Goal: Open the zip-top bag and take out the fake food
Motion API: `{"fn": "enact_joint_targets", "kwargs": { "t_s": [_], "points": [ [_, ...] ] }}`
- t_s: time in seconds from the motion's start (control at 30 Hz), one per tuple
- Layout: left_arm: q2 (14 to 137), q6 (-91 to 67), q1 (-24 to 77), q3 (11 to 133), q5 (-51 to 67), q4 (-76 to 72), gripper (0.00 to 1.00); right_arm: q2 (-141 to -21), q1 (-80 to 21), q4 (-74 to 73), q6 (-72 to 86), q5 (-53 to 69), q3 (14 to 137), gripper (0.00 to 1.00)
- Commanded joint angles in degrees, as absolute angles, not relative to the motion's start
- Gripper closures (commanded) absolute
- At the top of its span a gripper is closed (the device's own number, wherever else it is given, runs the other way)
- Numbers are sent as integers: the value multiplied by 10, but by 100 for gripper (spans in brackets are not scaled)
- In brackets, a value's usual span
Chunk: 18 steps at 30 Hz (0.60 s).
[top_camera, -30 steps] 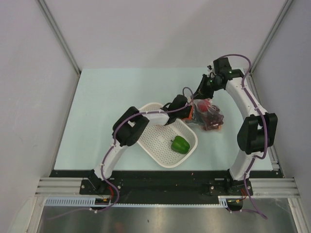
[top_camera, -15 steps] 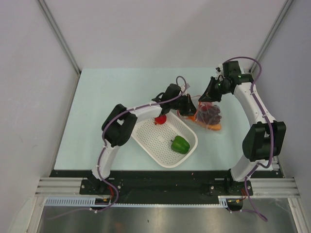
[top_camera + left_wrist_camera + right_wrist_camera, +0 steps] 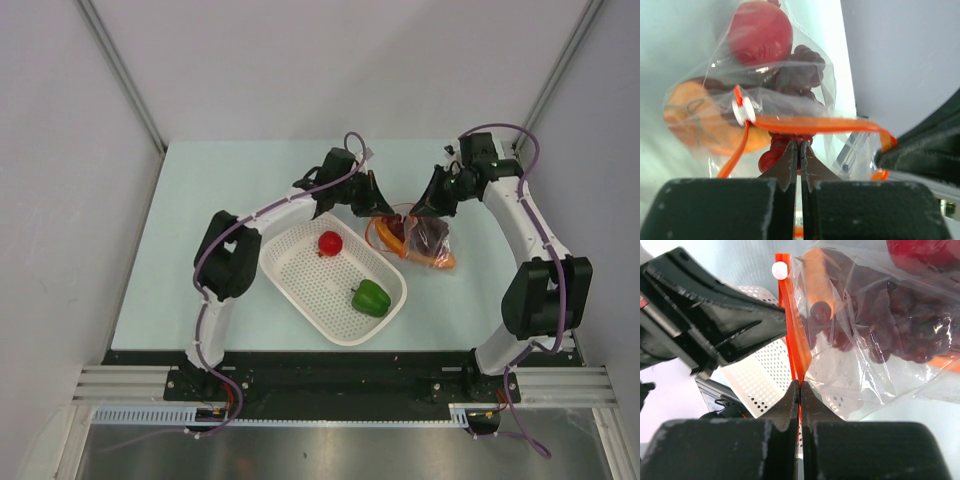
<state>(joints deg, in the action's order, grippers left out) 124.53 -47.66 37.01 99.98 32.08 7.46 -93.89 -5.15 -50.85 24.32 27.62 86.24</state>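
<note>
The zip-top bag (image 3: 428,240) hangs between my two grippers just right of the basket, its orange-red zipper strip (image 3: 835,125) spread into a loop. Inside it I see a red round fruit (image 3: 760,32), a dark purple grape bunch (image 3: 800,72) and an orange piece (image 3: 690,112). My left gripper (image 3: 378,205) (image 3: 799,144) is shut on the grape bunch at the bag's opening. My right gripper (image 3: 432,203) (image 3: 799,385) is shut on the zipper strip (image 3: 795,335), below its white slider (image 3: 780,270). A red fruit (image 3: 330,242) and a green bell pepper (image 3: 371,297) lie in the basket.
The white perforated basket (image 3: 310,285) sits mid-table, directly left of and below the bag. The left gripper's black body (image 3: 715,315) is close beside the right one. Grey walls stand on both sides of the table.
The left gripper has moved up and toward the far side, the right one to the right, spreading the bag's mouth. A red fruit that was hidden by the left arm now shows inside the basket.
</note>
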Motion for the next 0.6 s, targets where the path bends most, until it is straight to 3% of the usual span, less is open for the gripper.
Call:
{"fn": "enact_joint_targets", "kwargs": {
  "t_s": [0.0, 0.57],
  "points": [
    [1168, -393, 367, 1045, 312, 163, 100, -911, -46, -495, 231, 263, 865, 100],
    [955, -329, 364, 1056, 230, 316, 100, -913, -37, -501, 212, 242, 861, 100]
  ]
}}
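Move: The left hand already has the red grapes by one end at the bag's mouth. The white basket it is bringing them to has its middle about 10 cm back, 12 cm left and 9 cm below. The red tomato in the basket is roughly 2 cm back and 12 cm left, and the green pepper some 14 cm back and 3 cm left. From the right hand, which holds the orange zip rim, the bunch lies about 4 cm right, 1 cm ahead and 8 cm down. Upwards, slowly at first and then faster, the left hand pulls the grapes out through the bag's mouth, rising about 15 cm while drifting some 7 cm left and 4 cm back to the basket's side. It rolls some 15 degrees, forward side up, with its fingers still shut on the bunch. The right hand keeps its pinch on the zip rim, easing slightly right. ##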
